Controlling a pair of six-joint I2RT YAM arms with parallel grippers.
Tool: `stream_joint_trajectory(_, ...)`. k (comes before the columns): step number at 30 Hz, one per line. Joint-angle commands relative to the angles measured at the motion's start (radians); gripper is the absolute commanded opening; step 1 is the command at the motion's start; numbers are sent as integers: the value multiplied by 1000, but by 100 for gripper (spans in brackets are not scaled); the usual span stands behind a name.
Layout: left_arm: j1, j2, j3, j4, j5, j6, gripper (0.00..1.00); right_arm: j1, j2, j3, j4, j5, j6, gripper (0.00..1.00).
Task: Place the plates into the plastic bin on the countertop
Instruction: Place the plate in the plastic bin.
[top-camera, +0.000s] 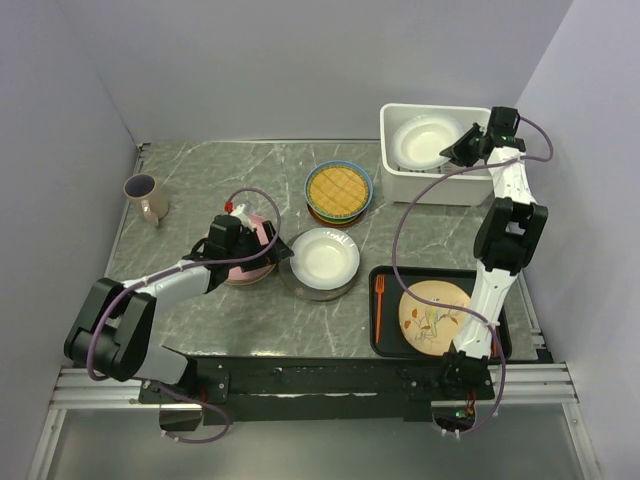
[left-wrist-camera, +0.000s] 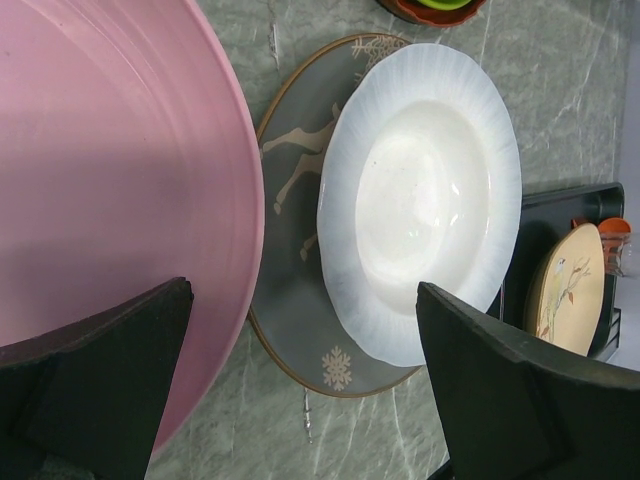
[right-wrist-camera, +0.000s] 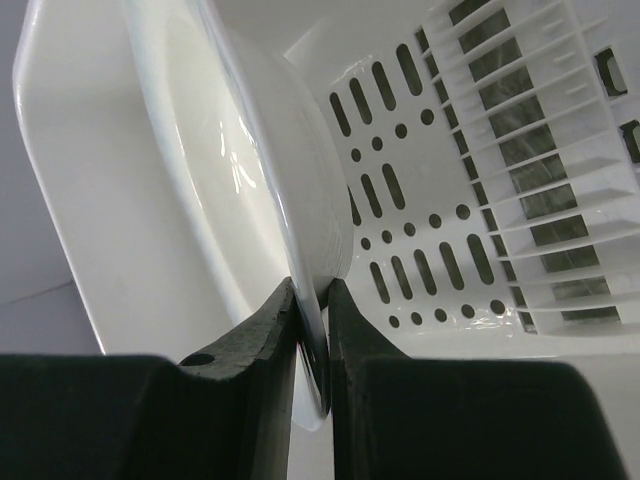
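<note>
The white plastic bin stands at the back right of the countertop. My right gripper is shut on the rim of a white plate inside it. In the right wrist view that gripper pinches the plate edge-on beside the bin's slotted wall. My left gripper hangs open low over the right edge of the pink plate, holding nothing. From the left wrist, the gripper spans the pink plate and the white fluted plate, which lies on the dark grey deer plate.
A stack topped by the yellow lattice plate sits at centre back. A black tray at the front right carries a cream plate with a bird drawing and an orange fork. A mug stands at the left.
</note>
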Motion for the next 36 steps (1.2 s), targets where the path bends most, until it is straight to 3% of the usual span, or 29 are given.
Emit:
stream_joint_trajectory(1,-6,11,3,43,33,3,99,-6,-7,96,89,-41,4,0)
stream_joint_trajectory(9,-8,2,6,35,27,9,99,-6,26,114,83,-76,22,0)
stream_joint_trajectory(14,-8,8,12,26,26,7,99,-12,36,114,77,-87,31,18)
stream_joint_trajectory(32,-10,-35,47,-28,17,18,99,-49,39,34,101,-129,76,48)
stream_joint_trajectory(36,-10,-37,52,-29,23,16,99,-58,10,-10,112,-104,88,58)
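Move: The plastic bin's middle is roughly 5 cm ahead of the right hand, 4 cm to its left and 4 cm below; the white plate already pinched there reaches into the bin, its middle some 5 cm ahead, 7 cm left and 2 cm lower. The pie plate stack lies about 32 cm left of this hand, 5 cm back and 6 cm down. From the left hand the bin's middle is about 28 cm ahead and 45 cm right, near its height. The white plate, held by its rim in the right gripper, is lowered about 2 cm farther into the bin; then the fingers open from nearly shut to about half, letting go of the rim. As they spread, the right hand eases about 1.5 cm to the right and 1 cm back up, rolling slightly, its left side rising. ##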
